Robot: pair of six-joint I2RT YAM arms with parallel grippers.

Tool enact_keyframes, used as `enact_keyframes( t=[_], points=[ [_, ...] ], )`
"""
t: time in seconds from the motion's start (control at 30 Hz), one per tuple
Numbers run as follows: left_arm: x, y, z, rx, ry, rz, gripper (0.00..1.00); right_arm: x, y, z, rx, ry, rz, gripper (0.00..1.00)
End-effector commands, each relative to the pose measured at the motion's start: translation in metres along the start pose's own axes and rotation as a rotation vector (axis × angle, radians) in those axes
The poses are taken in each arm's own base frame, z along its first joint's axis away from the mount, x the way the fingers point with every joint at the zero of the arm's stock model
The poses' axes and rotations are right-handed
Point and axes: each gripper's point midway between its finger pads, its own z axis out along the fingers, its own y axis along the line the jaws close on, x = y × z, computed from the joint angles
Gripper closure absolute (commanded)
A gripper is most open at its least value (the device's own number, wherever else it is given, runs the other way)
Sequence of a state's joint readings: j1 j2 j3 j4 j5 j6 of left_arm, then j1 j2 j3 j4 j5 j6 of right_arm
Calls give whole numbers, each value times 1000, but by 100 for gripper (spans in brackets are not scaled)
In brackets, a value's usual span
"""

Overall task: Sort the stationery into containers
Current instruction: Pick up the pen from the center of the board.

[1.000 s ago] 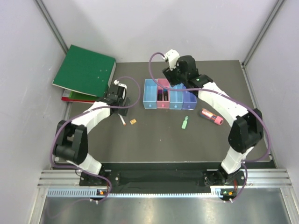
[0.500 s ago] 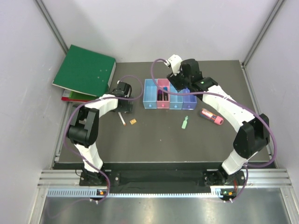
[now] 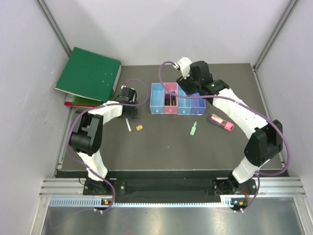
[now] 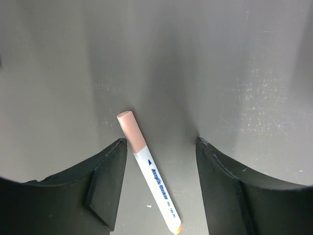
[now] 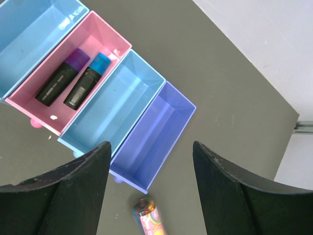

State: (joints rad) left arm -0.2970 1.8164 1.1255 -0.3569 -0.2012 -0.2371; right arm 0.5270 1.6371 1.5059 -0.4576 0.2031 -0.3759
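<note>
A thin pinkish stick, a white marker with a pink cap, lies on the dark table between the fingers of my open left gripper. In the top view it lies just in front of the left gripper. The four joined bins stand mid-table. My right gripper is open and empty above the purple bin; in the top view it hangs over the row. The pink bin holds two black markers. The pink-red tube, green piece and orange piece lie loose. No blue-capped white pen shows.
A large green binder lies at the back left on other folders. The tube's end shows just in front of the purple bin. White walls close in the table on three sides.
My left arm has swung its elbow inward and the gripper has settled over the pinkish stick. My right gripper has moved right along the bins, from the pink one towards the purple one.
</note>
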Motion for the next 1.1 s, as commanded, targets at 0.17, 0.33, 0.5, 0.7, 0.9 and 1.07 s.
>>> enact_keyframes(
  t=[0.17,0.33,0.5,0.7,0.9,1.07],
  points=[
    [64,23,18,-44,193,6,56,-34,-32,-32,83,-90,15,32],
    [70,21,23,-25,217,7,83,-29,-33,-32,86,-75,13,32],
    [73,19,27,-21,234,6,100,-28,-34,-33,89,-70,17,32],
    [62,16,23,-3,213,6,100,-28,-35,-32,91,-68,22,32],
    [5,10,3,25,96,36,100,-27,-35,-32,91,-64,18,32],
    [-67,-1,-28,72,-34,48,100,-25,-41,-32,119,-61,16,32]
  ],
)
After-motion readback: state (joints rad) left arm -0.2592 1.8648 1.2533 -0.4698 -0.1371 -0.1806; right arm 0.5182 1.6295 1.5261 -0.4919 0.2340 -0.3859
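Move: Just behind the left hand's open fingers lies the pen, its middle about 4 cm back, level sideways and 1 cm below, with the cap end reaching between the pads. The orange eraser is 6 cm back and 7 cm right. The blue compartment sits some 11 cm ahead and 17 cm right, the green binder 26 cm ahead and 24 cm left. From the right hand the pen is roughly 30 cm left, 10 cm back and 22 cm below. Closing almost fully while barely creeping forward, the left fingers pinch the pen from both sides near the lower edge of its pink cap and keep hold. At the end the hand starts to climb, rising about 1.5 cm from its lowest point and edging forward another 0.5 cm or so. ##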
